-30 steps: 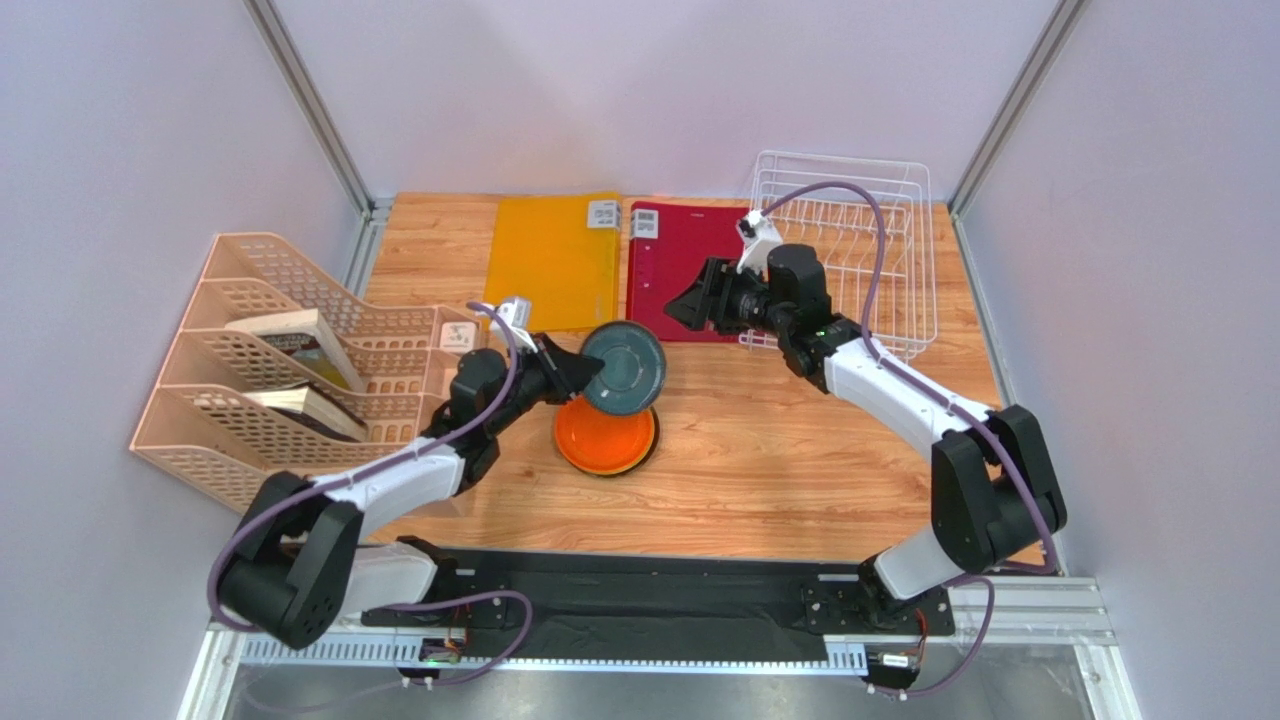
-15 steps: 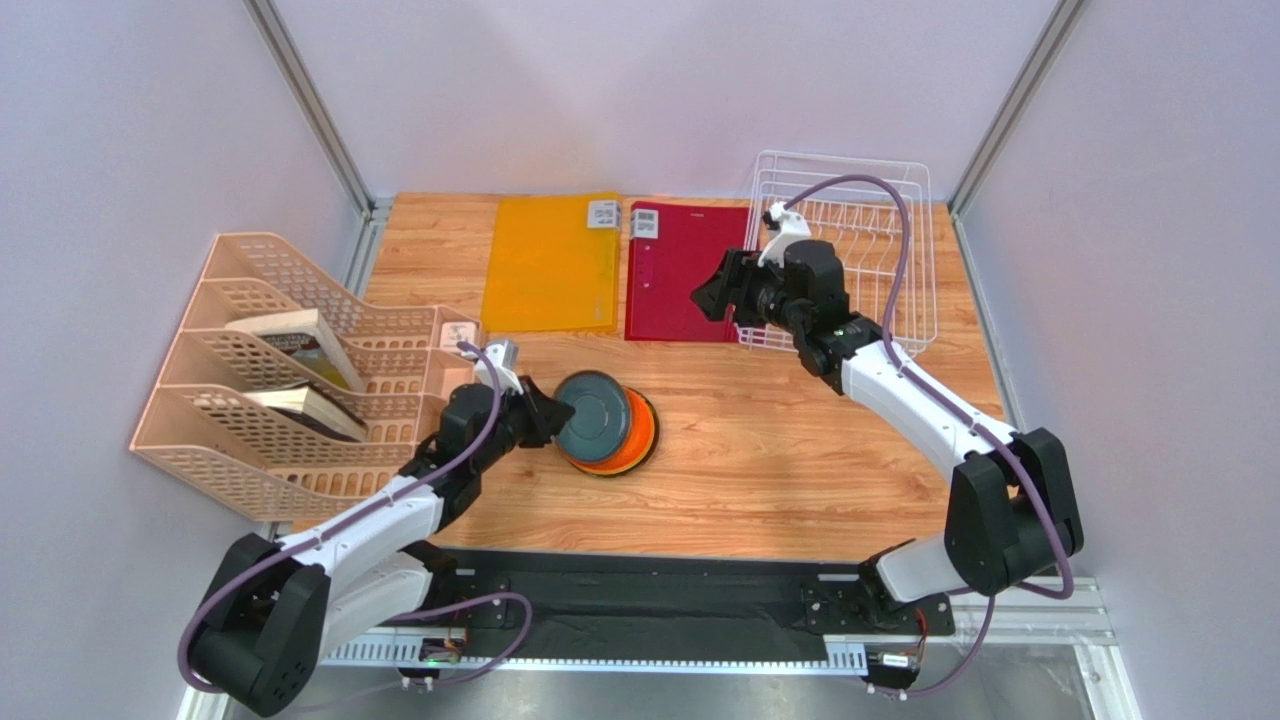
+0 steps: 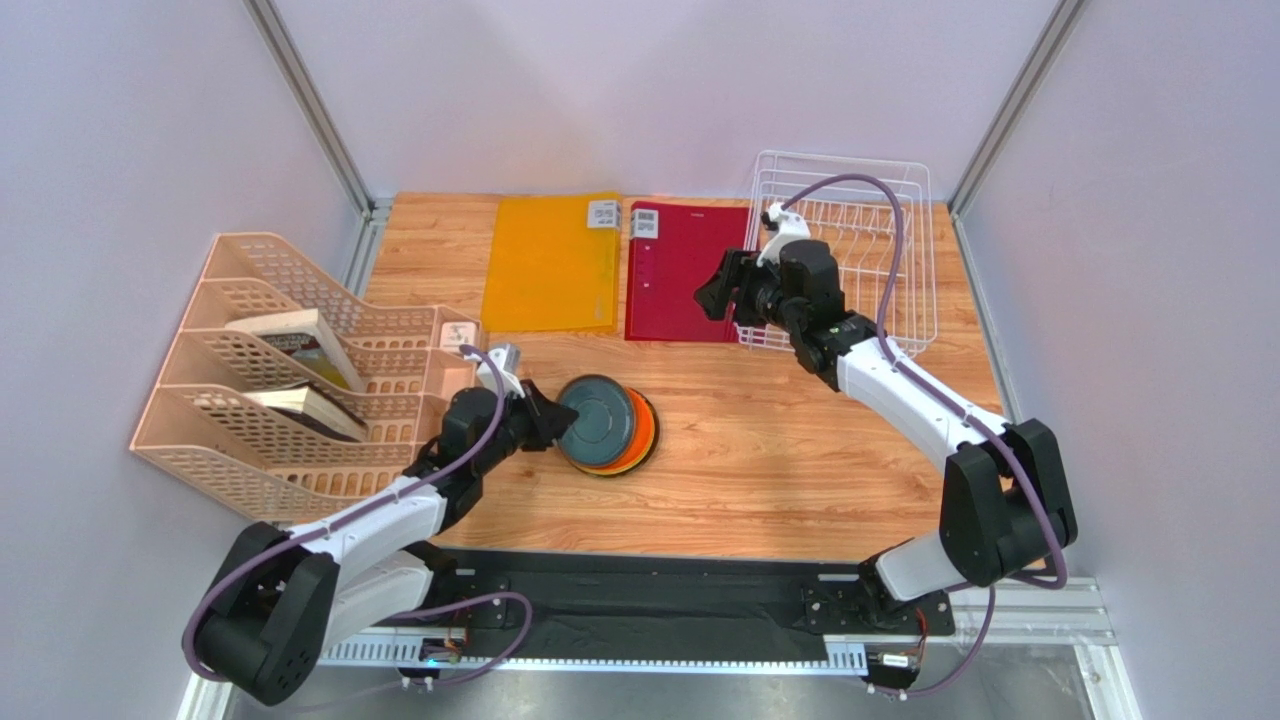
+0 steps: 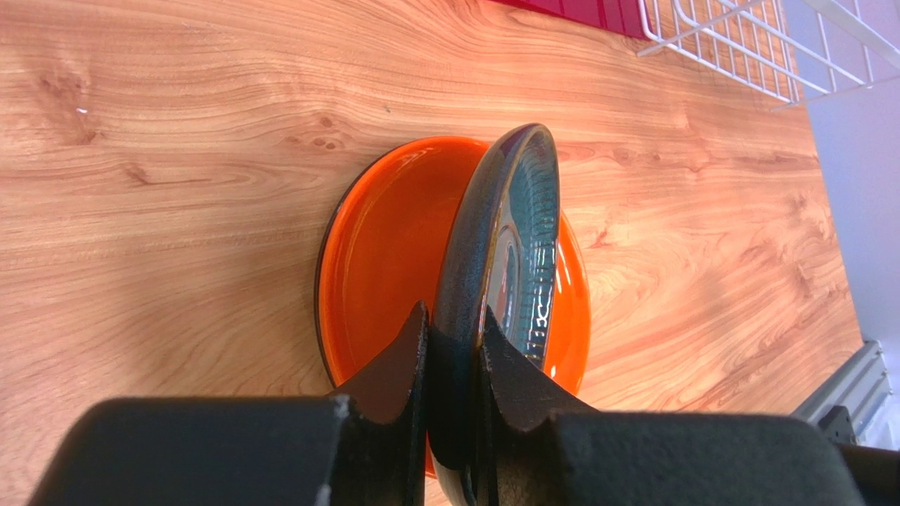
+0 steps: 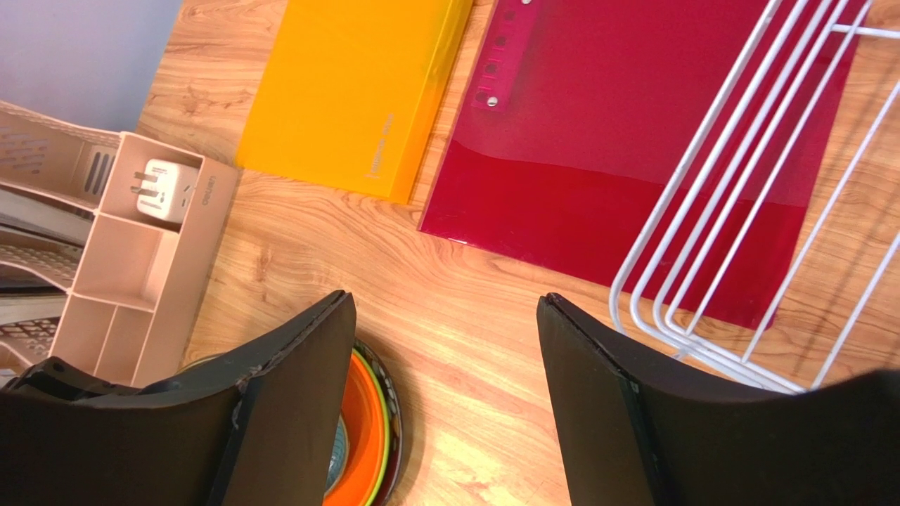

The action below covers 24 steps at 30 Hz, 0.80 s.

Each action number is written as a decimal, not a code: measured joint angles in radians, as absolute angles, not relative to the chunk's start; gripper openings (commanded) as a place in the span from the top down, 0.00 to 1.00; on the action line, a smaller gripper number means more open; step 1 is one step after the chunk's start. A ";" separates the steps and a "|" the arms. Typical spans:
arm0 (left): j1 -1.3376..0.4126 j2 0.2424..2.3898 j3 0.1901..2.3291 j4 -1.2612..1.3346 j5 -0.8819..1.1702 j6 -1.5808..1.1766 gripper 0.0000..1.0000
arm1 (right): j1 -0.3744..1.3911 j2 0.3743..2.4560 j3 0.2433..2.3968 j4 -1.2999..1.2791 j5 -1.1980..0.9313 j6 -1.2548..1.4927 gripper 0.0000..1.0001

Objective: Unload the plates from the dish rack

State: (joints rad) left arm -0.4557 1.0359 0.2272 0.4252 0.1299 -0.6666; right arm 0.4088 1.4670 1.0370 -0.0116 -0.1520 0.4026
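Observation:
My left gripper [image 3: 553,422] [image 4: 454,322] is shut on the rim of the dark grey-teal plate [image 3: 597,416] [image 4: 497,242]. I hold this plate tilted on edge, over the orange plate [image 3: 640,437] [image 4: 391,253] at the table's middle. In the right wrist view the orange plate [image 5: 364,422] tops a stack, with a lime green rim [image 5: 382,422] and a dark red floral rim [image 5: 394,413] showing under it. My right gripper [image 3: 718,285] [image 5: 444,306] stands open and holds nothing, beside the near left corner of the white wire dish rack [image 3: 920,255] [image 5: 739,190]. No plate shows in the rack.
A beige file organiser [image 3: 286,375] with books stands at the left; a white charger [image 5: 158,190] lies in its end compartment. An orange folder [image 3: 553,263] and a red folder [image 3: 676,270] lie flat at the back, the rack partly on the red one. Walls close both sides.
The left gripper brought the grey-teal plate down and nearer, from above the stack onto the orange plate. The right arm drew back towards the rack, and is still moving slowly.

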 measured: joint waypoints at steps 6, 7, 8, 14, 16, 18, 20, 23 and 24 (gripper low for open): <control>-0.456 1.077 0.227 0.432 0.134 -0.664 0.43 | 0.406 1.467 1.037 -0.012 -0.123 0.391 0.31; -0.456 1.082 0.226 0.423 0.133 -0.658 0.38 | 0.405 1.467 1.037 -0.012 -0.122 0.391 0.31; -0.456 1.086 0.225 0.418 0.129 -0.654 0.37 | 0.404 1.467 1.037 -0.012 -0.120 0.390 0.31; -0.458 1.059 0.224 0.400 0.122 -0.633 0.25 | 0.399 1.467 1.037 -0.028 -0.097 0.389 0.31; -0.458 1.041 0.225 0.388 0.121 -0.624 0.17 | 0.398 1.467 1.037 -0.036 -0.087 0.387 0.31; -0.458 1.020 0.228 0.361 0.108 -0.612 0.07 | 0.397 1.466 1.037 -0.043 -0.077 0.382 0.31; -0.457 0.995 0.231 0.322 0.088 -0.597 0.06 | 0.397 1.462 1.035 -0.048 -0.061 0.373 0.31; -0.458 0.948 0.241 0.255 0.062 -0.573 0.03 | 0.397 1.445 1.026 -0.051 -0.038 0.362 0.31; -0.458 0.928 0.247 0.229 0.053 -0.562 0.02 | 0.397 1.435 1.022 -0.049 -0.026 0.357 0.31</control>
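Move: The left hand pinches the gray plate's near-left rim. The stack it is meant for, topped by the orange plate, has its middle about 6 cm to the right, level fore and aft, and some 4 cm below. From this hand the red folder lies roughly 24 cm ahead and 20 cm right, the yellow folder 25 cm ahead and 2 cm left. From the empty right hand, the stack is about 13 cm back, 16 cm left, 15 cm below. Left fingers spread, freeing the gray plate, and edge about 2 cm left; right hand drifts 3 cm right. ##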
